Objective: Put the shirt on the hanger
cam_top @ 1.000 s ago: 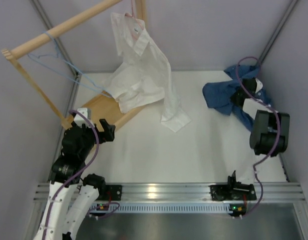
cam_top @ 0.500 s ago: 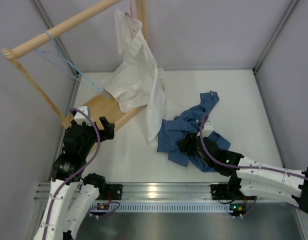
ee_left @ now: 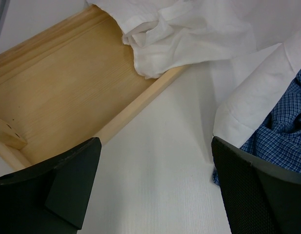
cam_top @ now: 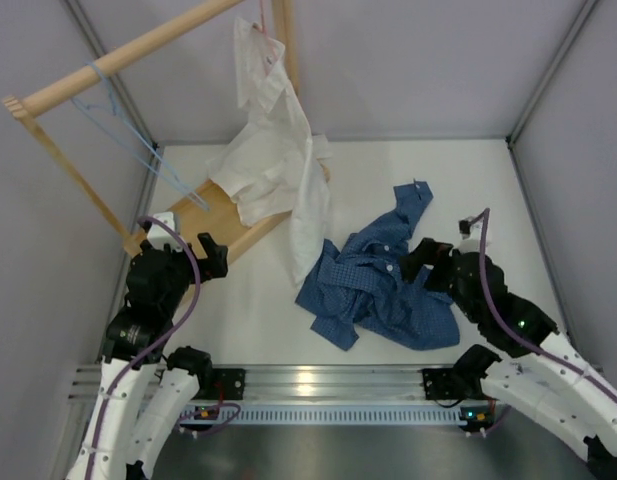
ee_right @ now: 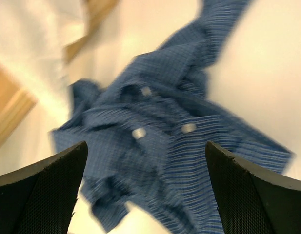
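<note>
The dark blue checked shirt (cam_top: 380,285) lies crumpled on the white table, right of centre; it fills the blurred right wrist view (ee_right: 174,141) and its edge shows in the left wrist view (ee_left: 287,131). The light-blue wire hanger (cam_top: 128,140) hangs from the wooden rail at the far left. My right gripper (cam_top: 420,262) is open just above the shirt's right side, holding nothing; its fingers (ee_right: 38,190) stand wide apart. My left gripper (cam_top: 210,258) is open and empty over bare table beside the wooden base, left of the shirt.
A white shirt (cam_top: 278,150) hangs on a pinkish hanger from the wooden rail (cam_top: 128,55), draping onto the wooden rack base (cam_top: 203,215) and the table. Grey walls enclose the table. An aluminium rail (cam_top: 328,380) runs along the near edge.
The right arm has dragged the blue shirt from the far right corner to the table's middle, let it go and drawn back to the right. The left arm has stayed still.
</note>
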Controlling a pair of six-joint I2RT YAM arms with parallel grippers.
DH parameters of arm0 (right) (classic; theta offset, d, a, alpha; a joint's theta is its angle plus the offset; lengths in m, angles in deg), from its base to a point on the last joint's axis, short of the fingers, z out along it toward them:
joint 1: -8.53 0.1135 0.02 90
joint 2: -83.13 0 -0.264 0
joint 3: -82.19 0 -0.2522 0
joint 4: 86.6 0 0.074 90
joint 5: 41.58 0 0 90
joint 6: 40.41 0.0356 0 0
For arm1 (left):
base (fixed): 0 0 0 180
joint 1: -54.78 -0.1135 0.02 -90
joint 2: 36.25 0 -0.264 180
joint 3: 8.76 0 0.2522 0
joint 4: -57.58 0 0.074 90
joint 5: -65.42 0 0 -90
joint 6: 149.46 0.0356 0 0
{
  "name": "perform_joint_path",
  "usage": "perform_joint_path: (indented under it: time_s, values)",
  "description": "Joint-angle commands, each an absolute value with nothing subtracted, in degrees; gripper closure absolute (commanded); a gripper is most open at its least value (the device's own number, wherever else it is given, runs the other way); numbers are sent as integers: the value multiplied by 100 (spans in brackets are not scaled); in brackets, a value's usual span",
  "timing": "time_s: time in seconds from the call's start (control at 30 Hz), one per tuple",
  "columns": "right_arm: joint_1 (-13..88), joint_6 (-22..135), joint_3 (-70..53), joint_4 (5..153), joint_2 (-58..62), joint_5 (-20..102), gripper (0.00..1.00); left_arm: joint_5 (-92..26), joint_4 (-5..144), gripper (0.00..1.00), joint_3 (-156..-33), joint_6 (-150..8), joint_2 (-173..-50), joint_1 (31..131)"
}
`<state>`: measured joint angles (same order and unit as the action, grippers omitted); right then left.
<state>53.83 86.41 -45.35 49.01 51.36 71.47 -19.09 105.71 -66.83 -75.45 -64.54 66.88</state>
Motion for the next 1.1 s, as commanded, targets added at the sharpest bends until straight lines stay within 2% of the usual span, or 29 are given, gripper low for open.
perform_joint_path:
  time_s: [0.0, 0.03, 0.07, 0.1, 0.17, 0.27, 0.33, 0.37, 0.4, 0.43, 0.57, 0.6, 0.67, 0.7, 0.8, 0.9, 1.0, 1.07]
  values:
    - [4144, 8160, -4293, 4184, 4582, 6831, 1, -1834, 10272, 2, -6611, -7563, -6499, 6665]
    - [3775, 7950, -4231, 4211, 4308, 6576, 1, -1843, 10272, 2, -6611, -7563, -6517, 6665]
    - [2970, 7808, -4204, 4394, 4052, 6147, 1, -1852, 10263, 2, -6611, -7572, -6517, 6665]
    - [2597, 7694, -4238, 4552, 3632, 5307, 1, -1895, 10272, 2, -6611, -7572, -6543, 6665]
    - [1920, 7474, -4344, 4964, 3243, 4791, 1, -1974, 10263, 2, -6611, -7572, -6561, 6665]
    - [1767, 6999, -4695, 5780, 2996, 3562, 1, -2159, 10228, 2, -6603, -7554, -6569, 6673]
    - [1767, 6893, -4880, 6230, 2470, 2157, 2, -2290, 10193, 2, -6585, -7537, -6587, 6673]
    - [1776, 6928, -4959, 6546, 2050, 1648, 5, -2326, 10193, 2, -6585, -7519, -6604, 6673]
    - [1802, 7058, -5090, 7149, 1846, 1034, 13, -2370, 10193, 2, -6594, -7519, -6639, 6673]
    - [1924, 7025, -5074, 7294, 1626, 836, 17, -2423, 10193, 2, -6603, -7510, -6666, 6673]
    - [2372, 6700, -4872, 7050, 1158, 1193, 32, -2615, 10193, 2, -6594, -7501, -6692, 6673]
    - [2391, 6734, -4872, 7058, 1245, 1255, 57, -2634, 10184, 2, -6594, -7501, -6692, 6673]
    - [2391, 6805, -4845, 7058, 1761, 1440, 97, -2687, 10167, 2, -6594, -7484, -6710, 6673]
    - [2408, 6892, -4741, 7059, 1973, 1649, 100, -2713, 10175, 2, -6603, -7475, -6745, 6673]
    - [2619, 6675, -4100, 6550, 2748, 2388, 100, -2932, 10184, 2, -6673, -7492, -6728, 6673]
    - [2979, 6367, -3189, 5987, 3021, 2566, 100, -3082, 10167, 2, -6761, -7755, -6597, 6673]
    - [3864, 6190, -2386, 5530, 3109, 3055, 100, -3188, 10009, 2, -6831, -8011, -6455, 6673]
    - [4962, 6268, -2279, 5476, 3214, 3800, 100, -3074, 10000, 2, -6927, -8099, -6385, 6673]
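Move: The blue shirt lies spread on the table below the open right hand, its middle roughly 3 cm ahead, 4 cm left and 15 cm down. The white shirt's hanging tail is about 20 cm to this hand's left and 10 cm ahead; the rack's wooden base is some 40 cm left and 16 cm ahead. From the left hand the blue shirt lies about 35 cm to the right, a centimetre ahead and 19 cm lower. The right fingers pinch a fold near the blue shirt's middle: still open, the hand swings forward and about 8 cm right while dropping, tips down some 30 degrees and curves back left onto the cloth. Shut, it lifts roughly 23 cm and drifts left, levelling and turning counter-clockwise. The open left hand eases about 3 cm right. ##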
